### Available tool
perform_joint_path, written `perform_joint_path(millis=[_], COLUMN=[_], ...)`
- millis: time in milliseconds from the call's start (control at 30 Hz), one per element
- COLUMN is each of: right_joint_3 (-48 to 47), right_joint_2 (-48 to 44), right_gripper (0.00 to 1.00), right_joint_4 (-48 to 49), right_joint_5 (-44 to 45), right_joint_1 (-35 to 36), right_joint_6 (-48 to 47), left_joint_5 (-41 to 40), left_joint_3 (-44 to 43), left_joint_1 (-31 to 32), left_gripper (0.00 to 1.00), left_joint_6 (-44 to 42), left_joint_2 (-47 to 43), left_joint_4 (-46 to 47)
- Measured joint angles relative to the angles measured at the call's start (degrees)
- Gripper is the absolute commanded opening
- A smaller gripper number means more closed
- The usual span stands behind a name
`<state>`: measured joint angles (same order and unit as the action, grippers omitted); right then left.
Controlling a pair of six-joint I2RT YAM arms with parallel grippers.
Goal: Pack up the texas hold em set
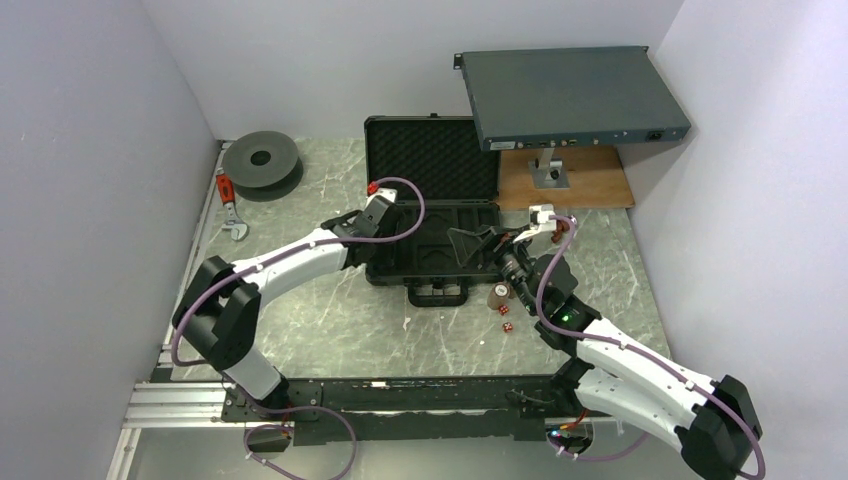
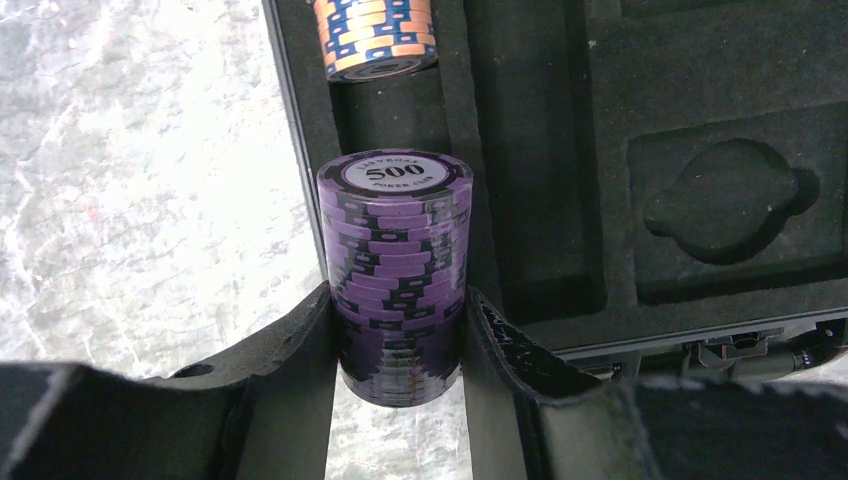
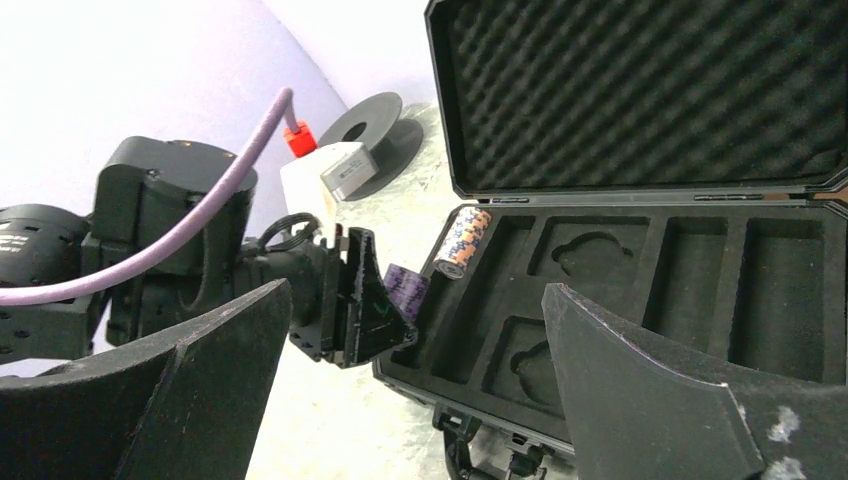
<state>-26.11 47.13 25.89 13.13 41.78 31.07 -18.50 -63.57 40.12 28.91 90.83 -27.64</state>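
The black case (image 1: 430,200) lies open with its egg-crate foam lid (image 3: 640,90) raised and its slotted tray (image 2: 560,150) exposed. My left gripper (image 2: 398,340) is shut on a purple chip stack (image 2: 398,260), held over the tray's left edge just short of the leftmost slot. An orange-and-blue chip stack (image 2: 378,35) lies in that slot farther back. My right gripper (image 3: 416,290) stands open and empty above the tray's front right, facing the left gripper (image 3: 360,305). A brown chip stack (image 1: 499,294) and two red dice (image 1: 505,318) sit on the table before the case.
A grey metal rack box (image 1: 570,95) rests above a wooden board (image 1: 565,180) at the back right. A dark round spool (image 1: 262,160) and a red-handled wrench (image 1: 230,205) lie at the back left. White walls close in both sides.
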Motion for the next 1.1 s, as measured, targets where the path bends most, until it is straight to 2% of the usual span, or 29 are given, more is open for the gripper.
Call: perform_joint_path(millis=[300,400,467,700,900,1000,1100], right_joint_3=[0.00,0.00,0.02,0.00,0.00,0.02,0.02], right_joint_2=[0.00,0.00,-0.02,-0.02,-0.13,-0.15,-0.13], right_gripper=[1.00,1.00,1.00,1.00,1.00,1.00,1.00], right_joint_4=[0.04,0.04,0.04,0.04,0.07,0.09,0.24], right_joint_5=[0.66,1.11,1.38,1.60,1.62,1.60,1.60], right_joint_1=[0.87,0.92,0.96,0.96,0.96,1.07,1.18], right_joint_6=[-0.61,-0.87,-0.96,-1.09,-1.09,-1.09,-1.09], left_joint_5=[1.22,1.22,1.20,1.05,0.02,-0.57,-0.90], left_joint_3=[-1.42,-2.40,-3.23,-4.17,-4.17,-4.15,-4.04], left_joint_1=[-0.31,-0.46,-0.48,-0.61,-0.63,-0.68,-0.66], left_gripper=[0.00,0.04,0.10,0.48,0.68,0.72,0.70], left_joint_6=[-0.15,0.17,0.35,0.98,1.95,2.10,2.16], left_joint_2=[3.85,5.44,6.16,6.82,6.60,5.70,3.56], left_joint_4=[0.76,0.70,-0.02,-0.07,-0.11,-0.07,0.00])
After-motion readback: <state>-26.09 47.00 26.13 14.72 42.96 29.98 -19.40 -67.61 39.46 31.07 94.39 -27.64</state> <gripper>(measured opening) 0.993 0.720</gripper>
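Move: The purple chip stack, still pinched by the left hand with its front end tipped up, is bound for the near part of the case's leftmost slot, about 3 cm ahead, 1 cm right and 3 cm below. In that slot the orange stack sits some 8 cm farther out than this spot; the empty second slot's middle is 4 cm farther out and 5 cm right of it, the near card recess 12 cm right, level with it. From the right hand the spot lies roughly 18 cm left, 7 cm ahead and 19 cm below. The purple chip stack is carried down about 2 cm, slightly forward and to the right, into the leftmost slot behind the orange stack, while the left wrist hardly turns. There the left hand pauses briefly, opens its fingers to let go, and lifts straight up some 2 cm, clear of the stack. ##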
